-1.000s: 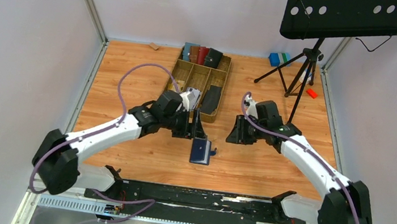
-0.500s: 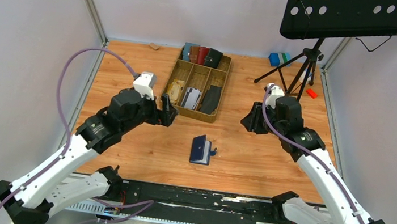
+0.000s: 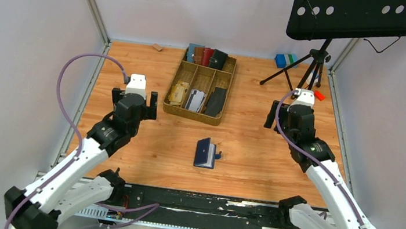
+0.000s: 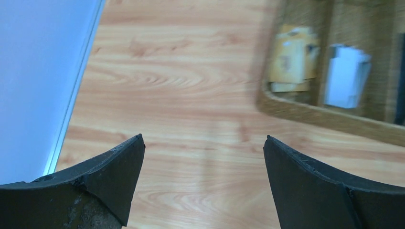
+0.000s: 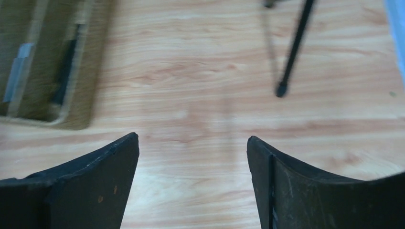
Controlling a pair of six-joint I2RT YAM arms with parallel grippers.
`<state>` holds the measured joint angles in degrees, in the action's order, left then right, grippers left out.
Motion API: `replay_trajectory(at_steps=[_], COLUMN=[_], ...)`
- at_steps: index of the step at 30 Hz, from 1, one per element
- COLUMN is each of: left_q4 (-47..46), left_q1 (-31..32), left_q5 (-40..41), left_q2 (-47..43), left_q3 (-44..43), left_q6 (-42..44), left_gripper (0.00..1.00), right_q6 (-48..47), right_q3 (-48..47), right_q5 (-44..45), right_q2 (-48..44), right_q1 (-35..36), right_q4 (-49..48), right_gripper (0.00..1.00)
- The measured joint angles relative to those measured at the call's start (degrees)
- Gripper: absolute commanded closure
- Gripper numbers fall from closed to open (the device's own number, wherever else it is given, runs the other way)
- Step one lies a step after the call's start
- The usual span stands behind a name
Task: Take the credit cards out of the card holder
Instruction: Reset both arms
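Note:
The navy-blue card holder (image 3: 206, 152) lies on the wooden table near the middle, with its small tab to the right. White and grey credit cards (image 3: 195, 99) and tan-gold ones (image 3: 178, 93) rest in the wooden tray (image 3: 173, 111); the left wrist view shows the white cards (image 4: 346, 76) and the tan cards (image 4: 291, 58) too. My left gripper (image 3: 135, 101) hovers left of the tray, open and empty (image 4: 204, 143). Over bare wood at the right, my right gripper (image 3: 288, 114) is open with nothing between its fingers (image 5: 193, 140).
Teal, brown, red and black holders (image 3: 206, 56) stand at the tray's far end, and a black holder (image 3: 215, 101) lies in its right compartment. A music stand's tripod (image 3: 305, 74) stands at the back right, with a blue block (image 3: 281, 60) and a red piece (image 3: 319, 95) near it.
Both arms pulled back from the middle toward the table's sides. The right gripper opened wide and the left gripper opened fully. The card holder stayed where it lies.

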<state>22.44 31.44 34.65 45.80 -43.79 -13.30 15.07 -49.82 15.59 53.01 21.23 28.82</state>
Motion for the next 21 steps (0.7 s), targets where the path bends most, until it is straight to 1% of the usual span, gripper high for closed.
replay_trajectory(at_steps=[3,5,10,14,18,21], left_q4=[-3.34,-6.43,-15.04,-23.74,-33.44,-38.84], left_q1=[-6.29,-8.57,-9.42,-10.84,-14.86,-18.75], left_q5=[-0.7,-0.15,1.33,1.36,0.35,-2.03], left_q2=[3.04,3.98,8.63,13.4,17.05,18.49], left_q3=[4.17,8.04,15.85,19.82,23.41,25.7], left_q6=[1.38,2.84,5.77,7.91,10.03,10.49], left_gripper=[0.0,0.0,0.0,0.0,0.0,0.0], right_q6=[-0.52,-1.68,-5.29,-7.32,-9.2,-10.6], right_q3=[5.62,8.57,14.53,17.99,21.77,25.22], right_q5=[6.38,9.25,14.21,14.93,13.38,11.28], right_q2=[-0.35,1.31,9.09,13.94,16.48,18.03], right_q1=[-1.31,-2.4,-4.87,-8.59,-12.52,-13.7], right_q4=[-3.19,-6.19,-16.55,-25.49,-36.22,-45.18], right_gripper=[0.15,0.15,0.17,0.21,0.2,0.18])
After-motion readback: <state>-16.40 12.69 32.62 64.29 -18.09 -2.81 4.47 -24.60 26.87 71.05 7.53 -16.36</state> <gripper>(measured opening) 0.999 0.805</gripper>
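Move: The closed card holder lies flat on the table, roughly 8 cm back and 26 cm to the right of the left hand, some 22 cm below it. The wooden tray's middle is about 20 cm ahead of that hand and 21 cm to its right. From the right hand, the card holder is around 8 cm back, 25 cm to the left and 20 cm down; the stand's near foot is some 8 cm ahead and 12 cm to its right, also on the table. Both empty hands touch nothing and head down and outward to their own sides, the left sinking about 15 cm and swinging some 9 cm left. The right drops about 13 cm while going some 10 cm right and a little forward, towards the stand's near foot, its wrist turning clockwise as its left side dips. Both grippers stay open, and both sinks slow towards the end. ##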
